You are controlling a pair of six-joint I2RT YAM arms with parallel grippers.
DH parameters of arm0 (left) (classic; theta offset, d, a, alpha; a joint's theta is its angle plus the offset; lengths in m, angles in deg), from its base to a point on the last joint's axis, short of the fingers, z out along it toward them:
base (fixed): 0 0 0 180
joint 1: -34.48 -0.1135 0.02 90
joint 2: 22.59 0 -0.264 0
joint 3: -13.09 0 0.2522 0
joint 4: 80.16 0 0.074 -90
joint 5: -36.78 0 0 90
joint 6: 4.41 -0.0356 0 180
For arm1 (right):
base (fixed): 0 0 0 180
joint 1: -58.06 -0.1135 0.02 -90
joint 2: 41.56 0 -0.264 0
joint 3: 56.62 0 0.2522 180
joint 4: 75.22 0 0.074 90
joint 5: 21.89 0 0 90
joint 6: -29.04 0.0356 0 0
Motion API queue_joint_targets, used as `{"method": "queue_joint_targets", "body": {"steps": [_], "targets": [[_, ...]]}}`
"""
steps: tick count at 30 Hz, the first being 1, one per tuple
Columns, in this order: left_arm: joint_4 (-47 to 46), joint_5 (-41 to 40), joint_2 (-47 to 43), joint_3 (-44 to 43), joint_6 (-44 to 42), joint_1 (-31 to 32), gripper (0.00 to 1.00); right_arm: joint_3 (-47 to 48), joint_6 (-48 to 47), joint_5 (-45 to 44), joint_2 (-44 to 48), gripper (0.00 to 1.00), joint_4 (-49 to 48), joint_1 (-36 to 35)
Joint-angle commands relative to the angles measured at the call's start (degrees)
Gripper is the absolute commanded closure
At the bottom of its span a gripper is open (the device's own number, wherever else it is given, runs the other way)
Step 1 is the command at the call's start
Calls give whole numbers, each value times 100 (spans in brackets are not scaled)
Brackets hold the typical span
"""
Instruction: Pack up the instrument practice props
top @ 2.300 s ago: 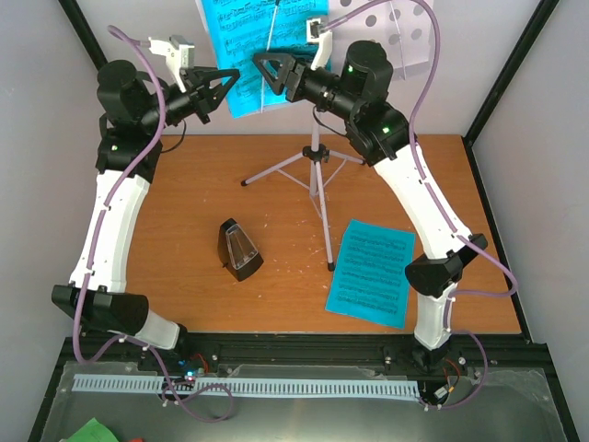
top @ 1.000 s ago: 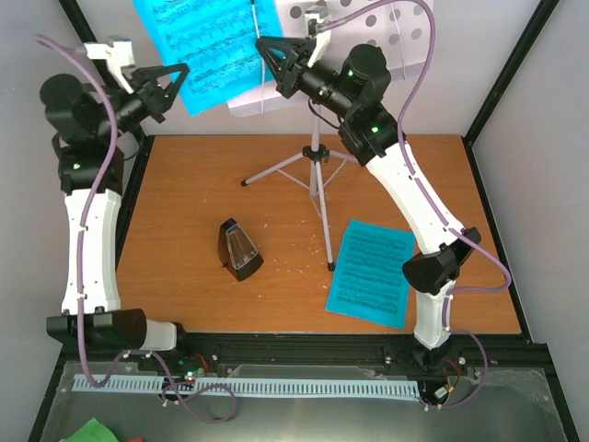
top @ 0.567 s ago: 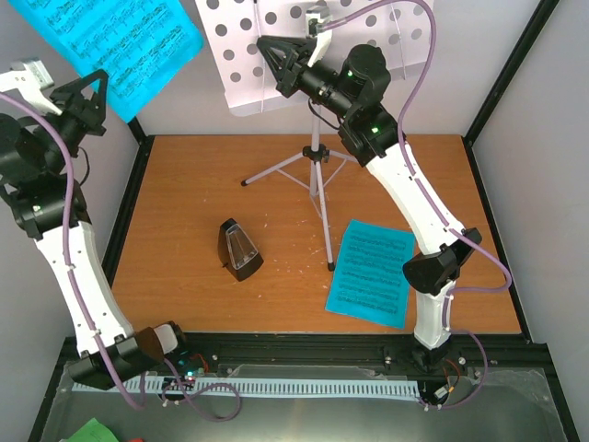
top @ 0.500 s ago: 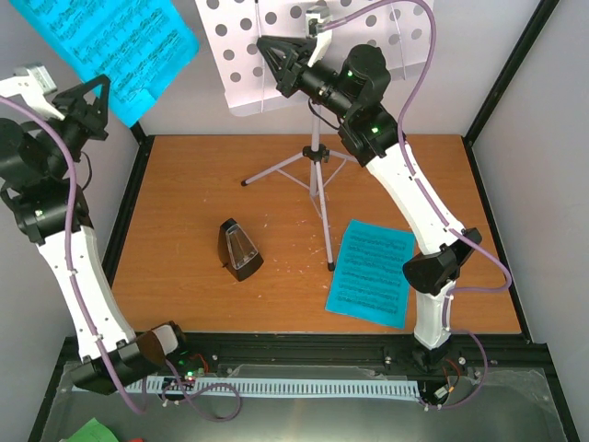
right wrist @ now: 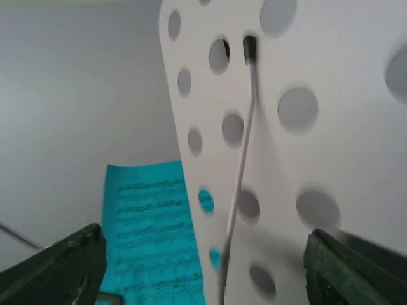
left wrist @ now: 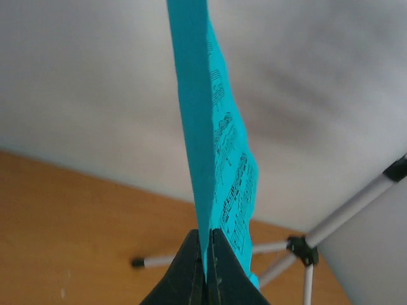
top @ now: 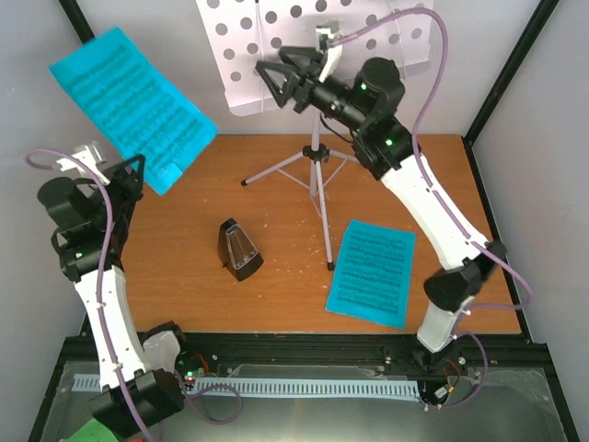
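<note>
My left gripper (top: 132,172) is shut on the lower edge of a cyan sheet-music page (top: 129,103), held in the air over the table's left side. In the left wrist view the jaws (left wrist: 206,257) pinch that page (left wrist: 202,127) edge-on. My right gripper (top: 271,81) stands open at the grey music stand's perforated tray (top: 304,41), up at the back. Its fingers (right wrist: 57,267) are spread wide in front of the tray (right wrist: 292,146) without touching it. A second cyan page (top: 371,272) lies flat on the table at the right. The black pyramid metronome (top: 239,249) stands left of centre.
The stand's tripod legs (top: 313,175) spread over the back middle of the wooden table (top: 184,295). Black frame posts (top: 502,74) and white walls close in the sides and back. A white cable rail (top: 276,387) runs along the near edge.
My left arm has swung down and inward, bringing the cyan page from high at the far left to lower over the table's left side. My right gripper has opened at the tray.
</note>
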Motion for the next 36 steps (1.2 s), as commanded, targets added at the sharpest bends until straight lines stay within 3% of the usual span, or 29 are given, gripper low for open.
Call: {"method": "queue_joint_targets", "body": {"steps": [1,3,7,13,18,23,31,36], "targets": [[134,841,-73,475,34,-23,100,-1675,37,37,1206,10,-1124,21],[392,1004,-78,440,-215,72,100,-2393,-36,-110,1741,1,-1387,21],[929,778,-74,263,-671,735,100,-3398,-514,-618,2748,0,-1066,26],[190,1669,-134,537,430,1244,100,-4993,-1324,-2830,4314,0,-182,36],[384,1214,27,38,561,2523,100,-6178,-1883,-4420,5147,0,246,56],[427,744,475,-7,609,3914,100,-6892,-2091,-5918,5282,0,654,226],[178,35,1454,-279,775,6295,100,-7350,-1100,-5207,5090,0,1296,1827],[-274,57,2003,-523,985,7179,100,-7464,-858,-5010,5252,0,1416,2543]]}}
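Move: The music sheet lying on the table, towards which the left hand carries its own sheet, has its middle roughly 55 cm to that hand's right, 5 cm back and 42 cm below. The tip of the near stand leg lies 12 cm to the left of the lying sheet's middle, 2 cm farther out; the metronome is about 16 cm right of the left hand, level with it, 37 cm down. From the right hand the lying sheet is about 25 cm right, 12 cm back and 58 cm below. The music sheet still pinched in the shut left gripper first sinks about 6 cm, then is swept some 35 cm right past the metronome towards the lying sheet, also drawn back 10 cm, the wrist turning clockwise some 65 degrees and tipping down. The empty right hand opens fully, backs off the stand's tray, then swings right and down, turning clockwise. ##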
